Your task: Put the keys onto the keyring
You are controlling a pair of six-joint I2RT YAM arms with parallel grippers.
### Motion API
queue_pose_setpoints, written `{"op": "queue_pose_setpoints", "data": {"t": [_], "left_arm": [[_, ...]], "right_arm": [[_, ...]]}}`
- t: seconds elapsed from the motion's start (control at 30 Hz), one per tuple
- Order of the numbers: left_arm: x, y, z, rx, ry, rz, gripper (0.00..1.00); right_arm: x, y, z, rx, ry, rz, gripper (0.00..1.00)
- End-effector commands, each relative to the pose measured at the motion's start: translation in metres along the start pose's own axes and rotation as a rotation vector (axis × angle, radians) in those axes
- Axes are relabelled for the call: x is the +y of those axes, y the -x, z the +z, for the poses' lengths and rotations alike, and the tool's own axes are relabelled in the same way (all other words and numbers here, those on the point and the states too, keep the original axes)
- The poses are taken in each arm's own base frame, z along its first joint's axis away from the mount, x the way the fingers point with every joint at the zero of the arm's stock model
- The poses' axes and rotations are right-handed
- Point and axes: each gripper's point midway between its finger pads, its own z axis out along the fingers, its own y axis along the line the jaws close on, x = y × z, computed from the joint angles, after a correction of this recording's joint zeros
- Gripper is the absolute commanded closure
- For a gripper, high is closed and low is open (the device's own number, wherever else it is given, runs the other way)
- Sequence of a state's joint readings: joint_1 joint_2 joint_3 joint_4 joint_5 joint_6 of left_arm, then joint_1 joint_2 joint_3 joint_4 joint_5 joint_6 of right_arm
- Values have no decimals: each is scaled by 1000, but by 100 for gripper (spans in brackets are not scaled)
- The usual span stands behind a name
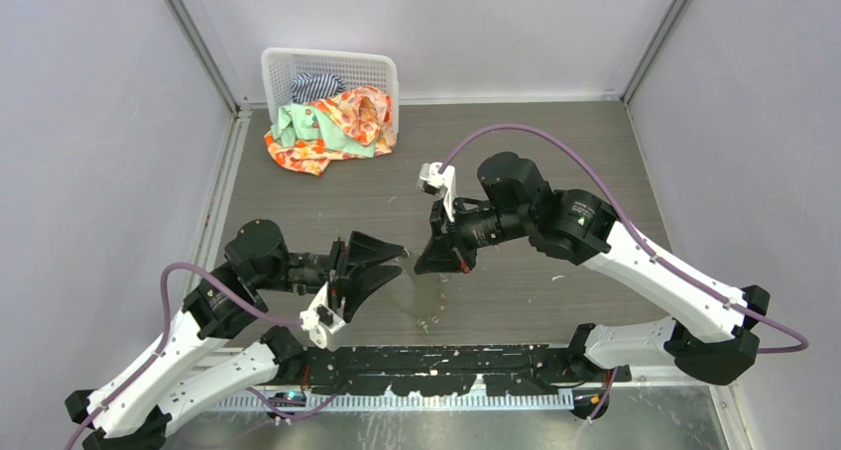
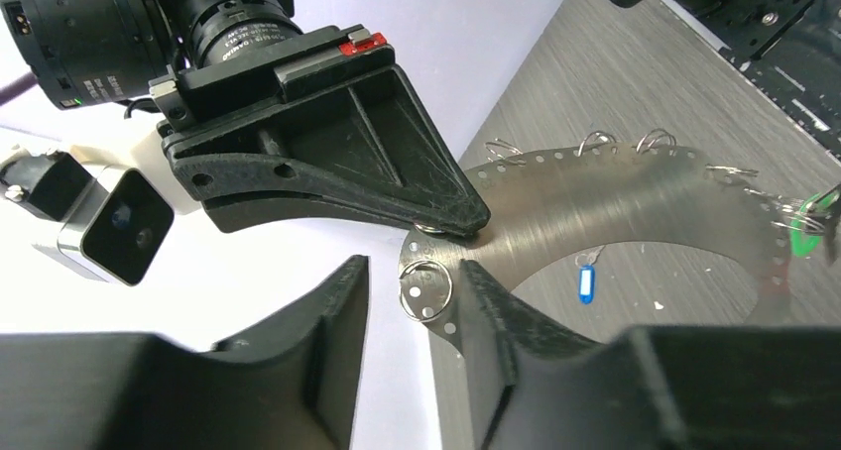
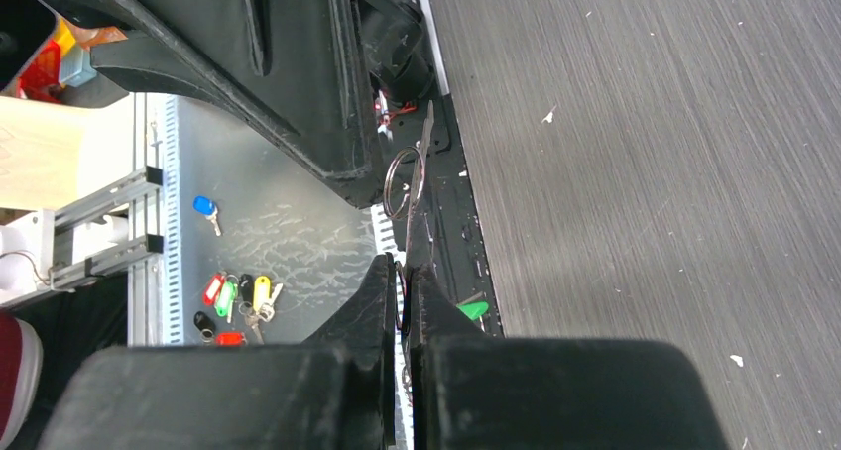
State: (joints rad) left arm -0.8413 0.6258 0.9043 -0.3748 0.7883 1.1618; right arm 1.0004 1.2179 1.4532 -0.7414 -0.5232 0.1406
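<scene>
The keyring (image 2: 615, 197) is a wide flat silvery band with punched holes and small wire loops along its rim, held up above the table. My right gripper (image 3: 402, 272) is shut on its rim, which shows edge-on in the right wrist view. My left gripper (image 2: 412, 301) is open, its fingers standing either side of a small split ring (image 2: 424, 289) on that rim. A blue-headed key (image 2: 586, 281) lies on the table, seen through the band's opening. A green-headed key (image 2: 818, 207) hangs at the band's far side. From above, both grippers (image 1: 397, 262) (image 1: 436, 262) meet at mid-table.
A white basket (image 1: 327, 68) with coloured cloth spilling out stands at the back left. A bunch of coloured key tags (image 3: 238, 301) and a lone blue tag (image 3: 205, 208) lie on a grey surface past the table's near edge. Grey walls close in both sides.
</scene>
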Motion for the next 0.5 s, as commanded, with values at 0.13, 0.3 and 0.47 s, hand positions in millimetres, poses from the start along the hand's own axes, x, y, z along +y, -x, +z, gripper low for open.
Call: {"op": "queue_pose_setpoints", "data": {"t": [0.13,0.3,0.47], "left_arm": [[23,9,1,-18,53,75,75],[21,10,1,-18,42,20,85],[19,13,-1,-19,31,-4,88]], "right_arm": [[21,25,-12,-69,62,-21,99],[23,24,-14,-65,65,-24,99],[24,23,-17,-67,60,-29,99]]}}
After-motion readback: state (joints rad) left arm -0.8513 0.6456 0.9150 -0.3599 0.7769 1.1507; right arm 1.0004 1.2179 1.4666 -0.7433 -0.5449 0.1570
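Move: The ring on the end of the metal plate hangs right between the left hand's open fingertips, about 1 cm to the right of the hand point and level with it. The right fingertips, already clamped on the plate, sit some 2 cm back, 2 cm to the right and about 1 cm lower. The green key hangs lower on the plate, roughly 8 cm back, 3 cm right and 10 cm below. From the right hand, the ring is about 2 cm ahead, 2 cm left and 1 cm up. The left fingers pinch the ring at the plate's end, closing from nearly half open to almost shut, while that hand stays practically in place, easing only about half a centimetre to the right with no real turn of the wrist. The right hand keeps its shut grip on the plate, holding it steady just beside them. ##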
